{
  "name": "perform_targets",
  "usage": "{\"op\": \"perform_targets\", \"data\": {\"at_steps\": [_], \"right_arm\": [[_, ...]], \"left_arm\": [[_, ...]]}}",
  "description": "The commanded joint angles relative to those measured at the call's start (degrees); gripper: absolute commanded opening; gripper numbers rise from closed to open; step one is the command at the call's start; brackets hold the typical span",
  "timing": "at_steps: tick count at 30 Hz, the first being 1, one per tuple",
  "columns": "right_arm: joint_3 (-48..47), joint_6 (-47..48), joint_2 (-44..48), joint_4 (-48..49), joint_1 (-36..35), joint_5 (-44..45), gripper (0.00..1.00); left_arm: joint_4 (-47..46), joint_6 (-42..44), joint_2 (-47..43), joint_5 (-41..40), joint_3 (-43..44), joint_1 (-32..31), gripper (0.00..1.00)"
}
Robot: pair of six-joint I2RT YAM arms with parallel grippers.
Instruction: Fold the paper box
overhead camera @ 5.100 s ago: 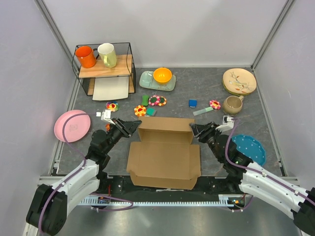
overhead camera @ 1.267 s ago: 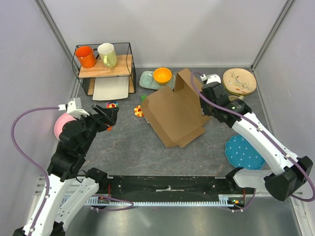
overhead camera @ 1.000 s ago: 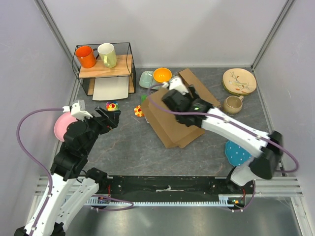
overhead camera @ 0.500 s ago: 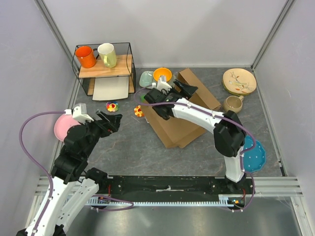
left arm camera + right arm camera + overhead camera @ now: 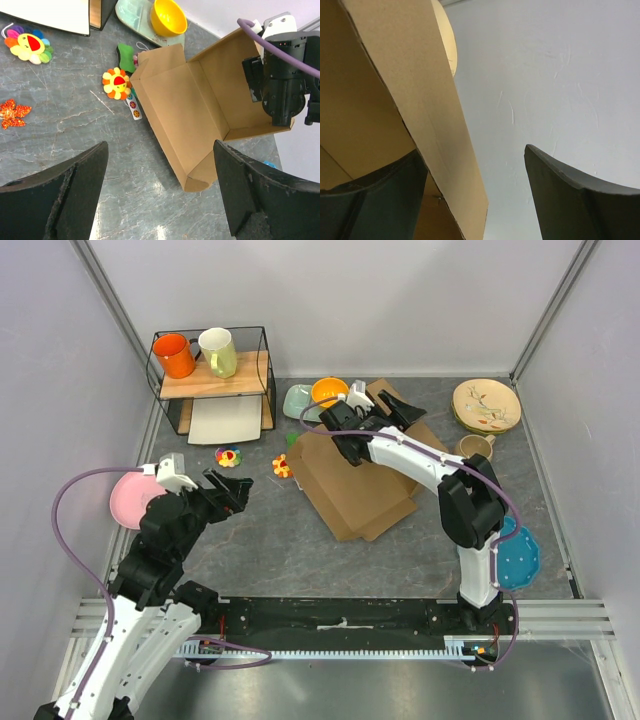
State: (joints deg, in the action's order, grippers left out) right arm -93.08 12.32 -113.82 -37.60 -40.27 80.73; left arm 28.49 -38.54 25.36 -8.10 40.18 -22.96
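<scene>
The paper box (image 5: 345, 475) is a brown cardboard mailer lying askew in the middle of the table, partly folded, with its far flap (image 5: 405, 430) raised. In the left wrist view the paper box (image 5: 175, 110) shows its open inside. My right gripper (image 5: 406, 408) reaches over the box's far edge, jaws open. In the right wrist view a cardboard panel (image 5: 415, 85) stands between the fingers of the right gripper (image 5: 472, 150); the right finger (image 5: 580, 200) is clear of it. My left gripper (image 5: 232, 496) hovers open to the left of the box, with nothing between the fingers of the left gripper (image 5: 160, 200).
A wire rack (image 5: 212, 380) at the back left holds an orange mug and a cream mug, with a white sheet (image 5: 222, 420) under it. A pink plate (image 5: 135, 500), a yellow bowl (image 5: 329, 392), flower toys (image 5: 229, 456), a beige plate (image 5: 487, 403), a beige mug (image 5: 470, 447) and a teal plate (image 5: 518, 555) surround the box.
My right gripper has moved back and to the right across the box, to its far flap, and its jaws have widened. The left arm has drifted slightly left and upward.
</scene>
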Motion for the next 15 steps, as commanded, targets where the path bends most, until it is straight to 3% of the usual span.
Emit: {"op": "perform_targets", "data": {"at_steps": [1,5,8,9,12,15], "right_arm": [[-2.0,-0.8,-1.4,-0.7,0.6,-1.4,0.81],[-2.3,-2.5,-1.6,-1.9,0.4,-2.2,0.73],[-2.2,-2.9,-1.3,-2.2,0.3,-2.5,0.60],[-2.3,-3.2,-1.2,-2.3,0.3,-2.6,0.51],[-1.8,-3.5,-0.8,-2.4,0.3,-2.9,0.33],[-1.2,-3.7,-0.7,-2.5,0.5,-3.1,0.21]], "left_arm": [[-2.2,-0.3,-0.7,1.2,-0.5,-0.1,0.92],[-2.2,0.0,-0.9,1.0,-0.6,0.0,0.92],[-2.2,0.0,-1.0,1.2,-1.0,-0.1,0.92],[-2.2,0.0,-1.0,1.2,-1.0,-0.1,0.92],[-2.5,-0.6,-1.0,1.5,-1.3,0.0,0.92],[-2.7,-1.0,-0.8,1.9,-1.5,0.0,0.92]]}}
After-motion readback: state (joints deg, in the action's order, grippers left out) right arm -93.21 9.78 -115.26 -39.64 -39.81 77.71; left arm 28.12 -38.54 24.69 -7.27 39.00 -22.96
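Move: The top rim of the paper box's upright far-right panel runs between the right gripper's open fingers, about 1 cm ahead of the hand, 0 cm sideways and 2 cm lower. From the right hand, the beige mug stands some 15 cm right and 2 cm ahead, the orange bowl about 14 cm ahead and 15 cm left, both around 15 cm below. From the left hand, the rim lies roughly 19 cm ahead, 32 cm right and 4 cm lower. Sink the right gripper about 2 cm over the rim of the upright panel, keeping its fingers pointed forward and right with one on each side of the cardboard. Close them from wide open to about a quarter as you go down, mostly once the hand is nearly down, and pinch the rim strip between the fingertips. ##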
